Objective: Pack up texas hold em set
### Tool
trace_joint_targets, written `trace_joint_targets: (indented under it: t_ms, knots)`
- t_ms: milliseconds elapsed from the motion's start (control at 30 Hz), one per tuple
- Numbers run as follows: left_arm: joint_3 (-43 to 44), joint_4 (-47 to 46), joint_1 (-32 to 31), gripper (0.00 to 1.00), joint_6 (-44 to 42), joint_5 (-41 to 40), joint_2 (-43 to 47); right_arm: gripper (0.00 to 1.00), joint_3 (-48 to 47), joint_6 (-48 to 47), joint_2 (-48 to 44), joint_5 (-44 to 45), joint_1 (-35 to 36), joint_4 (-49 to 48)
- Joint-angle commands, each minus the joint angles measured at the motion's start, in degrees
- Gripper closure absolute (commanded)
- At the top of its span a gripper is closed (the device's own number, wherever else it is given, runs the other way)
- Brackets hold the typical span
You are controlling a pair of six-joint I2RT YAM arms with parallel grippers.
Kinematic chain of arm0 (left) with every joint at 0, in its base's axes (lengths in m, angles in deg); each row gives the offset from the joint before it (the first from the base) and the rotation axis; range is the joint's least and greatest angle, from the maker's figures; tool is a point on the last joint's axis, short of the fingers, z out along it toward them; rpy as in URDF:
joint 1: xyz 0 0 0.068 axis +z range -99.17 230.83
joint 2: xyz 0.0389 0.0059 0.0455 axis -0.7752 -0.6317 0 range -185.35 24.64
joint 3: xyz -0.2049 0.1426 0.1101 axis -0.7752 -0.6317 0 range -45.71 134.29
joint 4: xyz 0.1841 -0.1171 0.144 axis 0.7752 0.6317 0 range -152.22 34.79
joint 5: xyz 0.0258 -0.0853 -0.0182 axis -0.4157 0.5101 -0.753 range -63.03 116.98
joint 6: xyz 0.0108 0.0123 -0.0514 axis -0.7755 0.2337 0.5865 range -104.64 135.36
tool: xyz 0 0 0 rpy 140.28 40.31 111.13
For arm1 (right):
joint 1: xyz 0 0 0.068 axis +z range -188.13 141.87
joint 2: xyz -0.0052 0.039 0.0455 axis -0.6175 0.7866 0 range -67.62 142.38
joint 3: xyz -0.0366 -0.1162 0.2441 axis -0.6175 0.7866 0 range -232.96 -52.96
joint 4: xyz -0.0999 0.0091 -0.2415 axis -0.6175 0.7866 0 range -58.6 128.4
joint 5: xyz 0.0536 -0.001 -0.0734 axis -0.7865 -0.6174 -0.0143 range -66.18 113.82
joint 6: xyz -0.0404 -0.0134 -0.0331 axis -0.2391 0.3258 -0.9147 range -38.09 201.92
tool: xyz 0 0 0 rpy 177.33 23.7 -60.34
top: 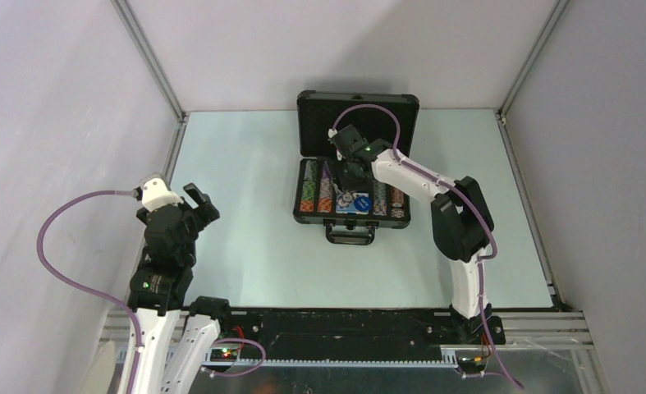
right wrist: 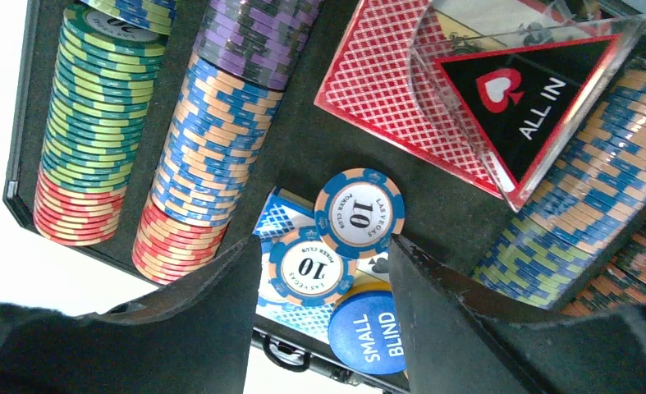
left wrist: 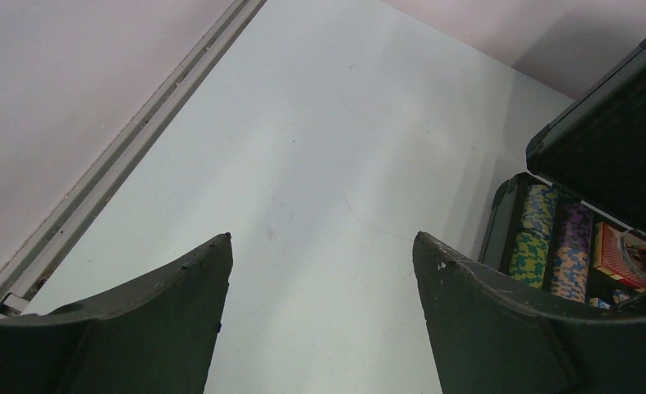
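The black briefcase [top: 313, 215] lies open at the table's back middle, its foam-lined lid [top: 358, 123] standing up. My right gripper [top: 350, 194] hangs open over the case's front middle compartment. In the right wrist view its jaws [right wrist: 323, 246] straddle two loose blue "10" chips [right wrist: 311, 267] lying on a blue-patterned card deck [right wrist: 277, 215], beside a blue SMALL BLIND button [right wrist: 373, 332]; nothing is gripped. Behind lie the red-patterned card deck [right wrist: 377, 90] and a clear-cased black ALL IN triangle [right wrist: 524, 103]. Rows of multicoloured chips [right wrist: 213, 156] fill the slots. My left gripper [top: 200, 205] is open and empty, far left.
The case's handle [top: 350, 235] points toward the arms. Grey walls with metal rails [top: 176, 139] close in the table at left, back and right. In the left wrist view the open jaws [left wrist: 322, 238] hover over bare table, with the case's left wall [left wrist: 500, 222] at the right.
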Motion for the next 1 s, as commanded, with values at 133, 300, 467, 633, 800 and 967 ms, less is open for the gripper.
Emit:
trace_joint_targets:
  t_ms: [133, 300, 467, 633, 800, 967]
  knots:
    - [-0.36, -1.34, 0.49, 0.14, -1.38, 0.29, 0.21, 0.39, -2.06, -0.56, 1.05, -3.08, -0.78, -1.27]
    - [-0.34, -1.37, 0.47, 0.14, -1.42, 0.25, 0.26, 0.43, -0.73, -0.58, 0.38, -3.21, -0.6, -1.61]
    - [-0.36, -1.36, 0.49, 0.14, -1.36, 0.36, 0.18, 0.48, 0.49, -0.73, -0.05, -2.91, -0.75, -2.14]
    - [-0.44, -1.34, 0.46, 0.14, -1.36, 0.28, 0.25, 0.55, 0.42, -0.81, 0.36, -2.41, -1.09, -2.06]
    - [-0.45, -1.37, 0.49, 0.14, -1.43, 0.25, 0.26, 0.59, 0.66, -0.59, 0.16, -1.91, -1.66, -2.52]
    - [-0.43, -1.39, 0.42, 0.14, -1.4, 0.26, 0.19, 0.6, 0.82, -0.34, -0.14, -0.98, -2.03, -4.29]
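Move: The lower of two loose "10" chips on the card deck lies about 1 cm left of the right hand's point, level with it fore and aft and some 2 cm below. The other "10" chip is about 3 cm ahead, the blue small blind chip 2 cm back and 2 cm right; the blue-orange chip row runs about 7 cm left, its middle 2 cm ahead. From the left hand the lower chip is roughly 38 cm right, 14 cm ahead, 18 cm lower. The lower "10" chip is closed in on from both sides: the right hand sinks a little, about 1 cm in all, while its fingers narrow by roughly a third until the chip sits between their tips, the left one having pushed it along to the right. Late on, the hand creeps forward over the deck by about half a centimetre. ##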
